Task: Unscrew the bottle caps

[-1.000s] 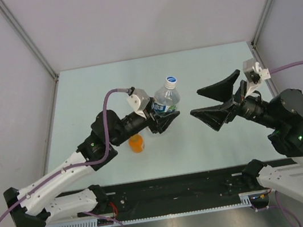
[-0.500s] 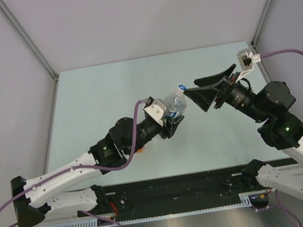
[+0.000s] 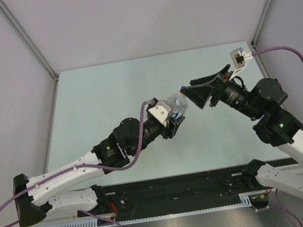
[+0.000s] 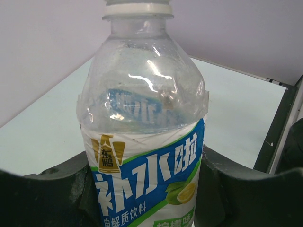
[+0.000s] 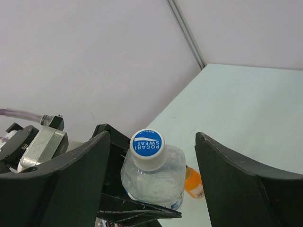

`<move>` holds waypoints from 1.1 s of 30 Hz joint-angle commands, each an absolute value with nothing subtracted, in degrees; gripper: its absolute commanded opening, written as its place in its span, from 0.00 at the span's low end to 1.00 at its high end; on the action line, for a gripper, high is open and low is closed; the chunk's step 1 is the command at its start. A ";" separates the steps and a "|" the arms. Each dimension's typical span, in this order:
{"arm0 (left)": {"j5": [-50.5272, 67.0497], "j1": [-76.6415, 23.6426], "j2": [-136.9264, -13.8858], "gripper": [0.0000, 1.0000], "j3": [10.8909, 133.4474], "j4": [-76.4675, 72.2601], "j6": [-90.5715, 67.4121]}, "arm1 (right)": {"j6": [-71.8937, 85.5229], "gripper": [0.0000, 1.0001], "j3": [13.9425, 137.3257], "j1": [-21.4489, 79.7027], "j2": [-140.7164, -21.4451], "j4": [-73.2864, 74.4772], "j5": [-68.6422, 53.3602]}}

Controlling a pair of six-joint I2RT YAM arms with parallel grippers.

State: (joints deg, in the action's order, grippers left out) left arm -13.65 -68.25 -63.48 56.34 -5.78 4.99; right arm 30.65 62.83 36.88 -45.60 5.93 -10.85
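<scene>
My left gripper (image 3: 171, 123) is shut on a clear bottle (image 3: 177, 108) with a blue-white label (image 4: 147, 179), held off the table and tilted toward the right arm. Its black fingers (image 4: 47, 194) press both sides of the label. The bottle's cap (image 5: 147, 147) has white sides and a blue top. My right gripper (image 5: 152, 137) is open, with one jaw on each side of the cap and a gap on both sides. In the top view the right gripper (image 3: 188, 89) covers most of the cap. A short orange bottle (image 5: 194, 183) lies on the table beyond.
The pale green table (image 3: 107, 91) is bounded by grey walls at the back and on both sides, with metal posts (image 3: 24, 36) at the corners. A black rail (image 3: 175, 193) runs along the near edge between the arm bases.
The left arm carried the bottle to the right and tipped its cap toward the right arm. The right gripper moved left around the cap and narrowed its jaws.
</scene>
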 commanded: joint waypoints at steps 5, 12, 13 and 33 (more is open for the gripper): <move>-14.85 -68.64 -63.81 0.00 57.04 -6.77 6.68 | 29.97 0.73 64.77 36.74 -46.84 5.71 -13.62; -14.77 -68.73 -64.07 0.00 57.04 -6.77 7.03 | 29.18 0.60 65.21 36.83 -47.81 6.94 -14.50; -14.68 -68.64 -64.07 0.00 56.95 -6.85 7.03 | 29.01 0.59 65.21 36.74 -47.64 6.86 -14.41; -14.76 -68.73 -64.86 0.00 57.04 -6.68 7.03 | 27.77 0.30 65.21 36.65 -46.67 8.26 -12.04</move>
State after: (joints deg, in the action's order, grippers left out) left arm -13.89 -68.36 -64.99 56.34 -5.39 6.09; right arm 28.53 62.98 36.95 -47.68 8.78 -13.32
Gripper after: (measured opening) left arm 0.594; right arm 0.385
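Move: The bottle's blue-topped cap sits just off the right fingertips, some 2 cm to that hand's left, 1 cm ahead and 1 cm below. For the left hand, still gripping the nearly upright bottle, the cap is about 11 cm above, 2 cm to the right and 1 cm back. From the right hand, the orange bottle stands roughly 9 cm ahead, 19 cm left and 39 cm down; the clear bottle about 15 cm ahead, 11 cm left and 36 cm down. The right fingers come onto the two sides of the cap, closing from wide open to about half that gap. The hand first sinks about 2 cm and shifts 1 cm left to straddle the cap, rolling some 5 degrees, then hardly travels while the fingers finish closing. Meanwhile the left hand keeps its grip on the bottle body and eases down about 1 cm. ##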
